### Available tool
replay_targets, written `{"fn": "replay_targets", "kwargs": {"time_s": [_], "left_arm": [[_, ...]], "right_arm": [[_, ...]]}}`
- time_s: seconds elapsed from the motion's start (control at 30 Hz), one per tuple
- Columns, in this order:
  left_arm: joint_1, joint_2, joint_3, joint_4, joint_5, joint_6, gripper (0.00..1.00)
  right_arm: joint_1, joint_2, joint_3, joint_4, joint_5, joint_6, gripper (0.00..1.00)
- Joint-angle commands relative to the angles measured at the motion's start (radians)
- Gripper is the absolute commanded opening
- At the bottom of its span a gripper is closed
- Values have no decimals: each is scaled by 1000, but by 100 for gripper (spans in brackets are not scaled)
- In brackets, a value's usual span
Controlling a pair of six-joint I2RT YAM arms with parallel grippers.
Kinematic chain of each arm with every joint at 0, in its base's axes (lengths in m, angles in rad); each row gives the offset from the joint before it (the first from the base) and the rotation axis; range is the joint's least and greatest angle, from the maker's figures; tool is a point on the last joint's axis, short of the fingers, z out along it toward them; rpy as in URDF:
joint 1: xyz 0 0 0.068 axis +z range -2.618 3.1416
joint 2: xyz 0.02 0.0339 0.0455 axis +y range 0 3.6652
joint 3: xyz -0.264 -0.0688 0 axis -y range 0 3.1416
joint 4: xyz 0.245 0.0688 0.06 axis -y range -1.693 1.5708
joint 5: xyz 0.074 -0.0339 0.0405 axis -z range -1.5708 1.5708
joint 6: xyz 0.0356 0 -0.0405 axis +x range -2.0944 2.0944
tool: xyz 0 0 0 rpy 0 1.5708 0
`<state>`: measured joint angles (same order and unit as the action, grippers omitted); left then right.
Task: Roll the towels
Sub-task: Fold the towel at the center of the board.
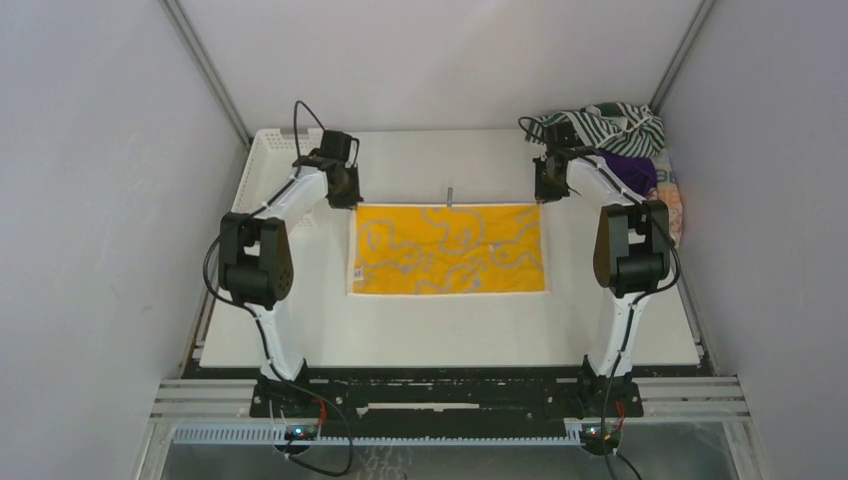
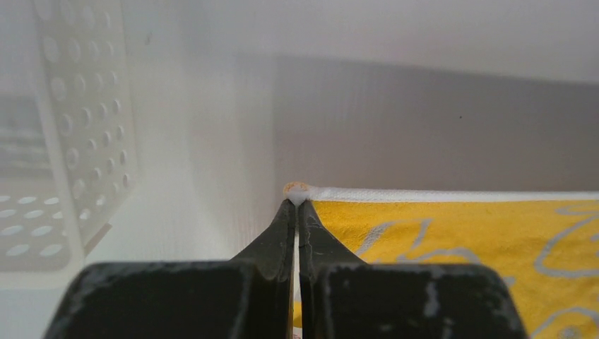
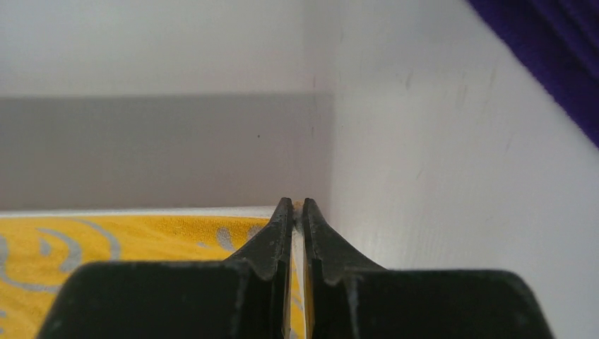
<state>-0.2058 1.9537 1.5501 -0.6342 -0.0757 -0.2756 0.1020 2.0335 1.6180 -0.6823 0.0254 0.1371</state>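
A yellow towel with grey-white squiggles lies in the middle of the table with its far edge lifted. My left gripper is shut on its far left corner; in the left wrist view that white-edged corner pokes out past the fingertips of my left gripper. My right gripper is shut on the far right corner, and in the right wrist view the yellow towel runs between the pads of my right gripper. At the back right, a green-and-white striped towel, a purple towel and a patterned one lie heaped.
A white lattice basket stands at the back left, just beyond my left arm, and shows close by in the left wrist view as the basket. A small grey peg stands at the yellow towel's far edge. Enclosure walls rise on three sides.
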Motion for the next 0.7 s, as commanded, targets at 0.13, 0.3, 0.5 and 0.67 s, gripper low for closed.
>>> {"fn": "replay_targets", "kwargs": {"time_s": [0.13, 0.3, 0.5, 0.67], "left_arm": [[3, -58, -8, 50, -48, 36, 0], [4, -111, -87, 67, -28, 18, 0], [2, -206, -207, 90, -17, -8, 0], [-5, -297, -310, 99, -7, -42, 0]], "right_arm": [[-21, -91, -23, 104, 18, 42, 0], [-15, -144, -80, 109, 10, 59, 0], [-2, -261, -228, 133, 10, 77, 0], [5, -341, -324, 136, 19, 103, 0]]}}
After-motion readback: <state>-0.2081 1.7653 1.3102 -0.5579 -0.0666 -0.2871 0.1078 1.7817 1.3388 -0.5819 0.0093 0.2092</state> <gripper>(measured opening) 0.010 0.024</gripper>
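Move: The left hand holds the yellow towel's far left corner; the towel's near left corner lies about 23 cm back, 2 cm to the left and 7 cm below. The white basket stands some 12 cm ahead and 22 cm left of this hand. From the right hand, the near right corner is about 23 cm back, 3 cm right and 6 cm below, with the purple towel roughly 10 cm ahead and 22 cm right. Still pinching the far corners, both hands nudge forward, then draw back about 5 cm towards the near edge. ##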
